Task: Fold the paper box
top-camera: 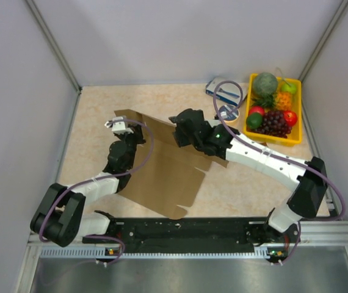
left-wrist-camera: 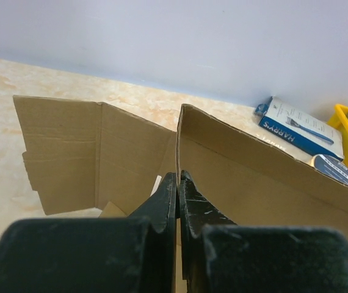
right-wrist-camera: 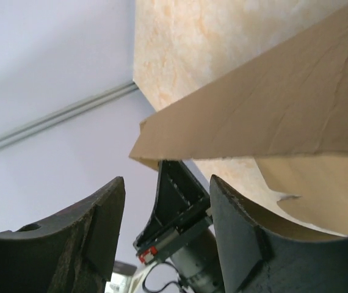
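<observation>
The paper box (top-camera: 162, 177) is a big brown cardboard blank in the middle of the table, with one panel raised on edge. In the left wrist view my left gripper (left-wrist-camera: 178, 177) is shut on the thin near end of that upright panel (left-wrist-camera: 253, 177); a flap (left-wrist-camera: 58, 152) lies off to its left. From above, the left gripper (top-camera: 125, 129) sits at the panel's left end and the right gripper (top-camera: 177, 131) at its top right edge. My right gripper (right-wrist-camera: 166, 189) has its fingers apart, the cardboard corner (right-wrist-camera: 271, 116) just above the gap and nothing between them.
A yellow tray (top-camera: 296, 139) of fruit stands at the back right. Beside it lie a blue-and-white carton (top-camera: 226, 94) (left-wrist-camera: 299, 128) and a round tin (top-camera: 228, 113) (left-wrist-camera: 336, 171). Grey walls close in the table on three sides.
</observation>
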Tool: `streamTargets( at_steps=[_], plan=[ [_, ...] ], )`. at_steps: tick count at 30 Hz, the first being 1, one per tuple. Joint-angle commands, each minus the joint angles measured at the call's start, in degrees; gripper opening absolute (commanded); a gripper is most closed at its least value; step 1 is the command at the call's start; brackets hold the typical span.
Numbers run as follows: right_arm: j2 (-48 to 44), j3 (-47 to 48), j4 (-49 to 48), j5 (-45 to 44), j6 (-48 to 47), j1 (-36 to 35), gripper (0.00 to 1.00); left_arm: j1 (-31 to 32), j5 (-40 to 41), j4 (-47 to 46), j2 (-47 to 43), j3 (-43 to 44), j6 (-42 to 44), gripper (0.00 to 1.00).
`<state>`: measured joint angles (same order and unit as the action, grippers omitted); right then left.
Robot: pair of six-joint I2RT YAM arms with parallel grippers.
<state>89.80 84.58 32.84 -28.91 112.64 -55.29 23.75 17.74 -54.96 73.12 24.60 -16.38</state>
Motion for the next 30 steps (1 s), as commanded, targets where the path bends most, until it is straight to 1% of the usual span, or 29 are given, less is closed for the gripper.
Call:
streamTargets(
  at_steps=[1, 8, 9, 11, 12, 16, 17, 18, 20, 22, 23, 24, 25, 26, 27, 29, 30],
  plan=[
    [1.60, 2.62, -0.58, -3.27, 9.69, 0.88, 0.56, 0.86, 5.11, -4.98, -2.02, -1.31, -0.14, 0.00],
    [2.92, 1.91, -0.15, -5.37, 11.72, 1.58, 0.52, 1.91, 7.40, -5.77, -2.55, -1.93, -0.14, 0.00],
    [3.19, 2.00, -0.14, -6.07, 11.73, 1.76, 0.48, 2.18, 7.49, -5.77, -2.63, -2.01, -0.05, 0.00],
    [3.71, 2.35, 0.03, -5.81, 12.42, 1.94, 0.44, 2.62, 7.84, -5.77, -2.98, -1.93, 0.03, 0.00],
    [4.33, 2.52, -0.06, -5.55, 12.60, 2.11, 0.39, 2.79, 8.10, -5.69, -3.07, -1.92, 0.12, 0.00],
    [6.61, 4.54, 0.12, -3.97, 12.87, 2.11, 0.35, 3.15, 9.68, -6.65, -3.07, -2.36, -0.67, 0.00],
    [6.70, 4.63, 0.03, -3.97, 12.87, 2.03, 0.31, 3.32, 10.03, -6.57, -2.99, -2.28, -0.58, 0.00],
    [6.79, 4.55, 0.12, -4.75, 12.61, 2.03, 0.21, 3.32, 10.04, -6.48, -2.99, -2.28, -0.93, 0.00],
    [6.35, 3.93, 0.12, -5.46, 12.08, 2.29, 0.11, 3.32, 9.78, -5.60, -3.16, -2.28, -1.63, 0.00],
    [5.92, 3.06, 0.12, -5.81, 11.03, 3.16, 0.04, 3.32, 8.81, -4.64, -4.30, -2.80, -3.30, 0.12],
    [5.65, 2.79, 0.03, -5.81, 9.72, 3.43, 0.00, 3.32, 8.20, -4.63, -5.09, -3.41, -4.09, 0.20],
    [5.56, 2.61, -0.23, -5.64, 8.31, 3.69, 0.00, 3.32, 6.71, -3.06, -8.05, -4.11, -6.45, 0.33],
    [5.39, 2.35, -0.49, -6.07, 6.99, 3.96, 0.00, 3.24, 5.48, -0.61, -10.26, -4.73, -7.60, 0.51],
    [4.86, 1.91, -0.93, -6.68, 4.98, 4.05, 0.00, 3.23, 4.25, 2.63, -12.89, -4.39, -8.48, 0.57],
    [4.42, 1.39, -2.24, -7.12, 3.39, 4.31, 0.00, 3.15, 1.97, 12.84, -19.09, -3.95, -9.97, 0.60],
    [2.67, -1.94, -5.92, -6.26, 0.84, 5.53, 0.00, 3.06, 2.03, 24.05, -25.45, -1.23, -11.74, 0.66],
    [1.88, -3.79, -7.95, -4.68, -0.04, 6.15, 0.00, 2.97, 3.08, 34.72, -31.40, -0.18, -13.48, 0.68]
  ],
)
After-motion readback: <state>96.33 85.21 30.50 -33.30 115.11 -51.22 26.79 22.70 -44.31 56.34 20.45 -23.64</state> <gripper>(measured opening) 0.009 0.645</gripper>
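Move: About 3 cm ahead of the right hand and 3 cm below lies the back wall's top edge, which its fingers will take; from the left hand, pinching the same wall, that spot is some 12 cm right, 4 cm back and 3 cm higher. The base panel's middle is 9 cm back, 4 cm left and 25 cm below the right hand; the left flap stands 6 cm ahead and 6 cm left of the left hand, level with it. Sinking and pushing forward over the back wall's top edge, the right hand travels about 6 cm in all and shuts its half-open fingers, pinching the edge. Meanwhile the left hand, still holding, eases a centimetre back and left, twisting slightly counter-clockwise; once the right has its grip, the left opens, lets go and backs off some 3 cm while rising. ##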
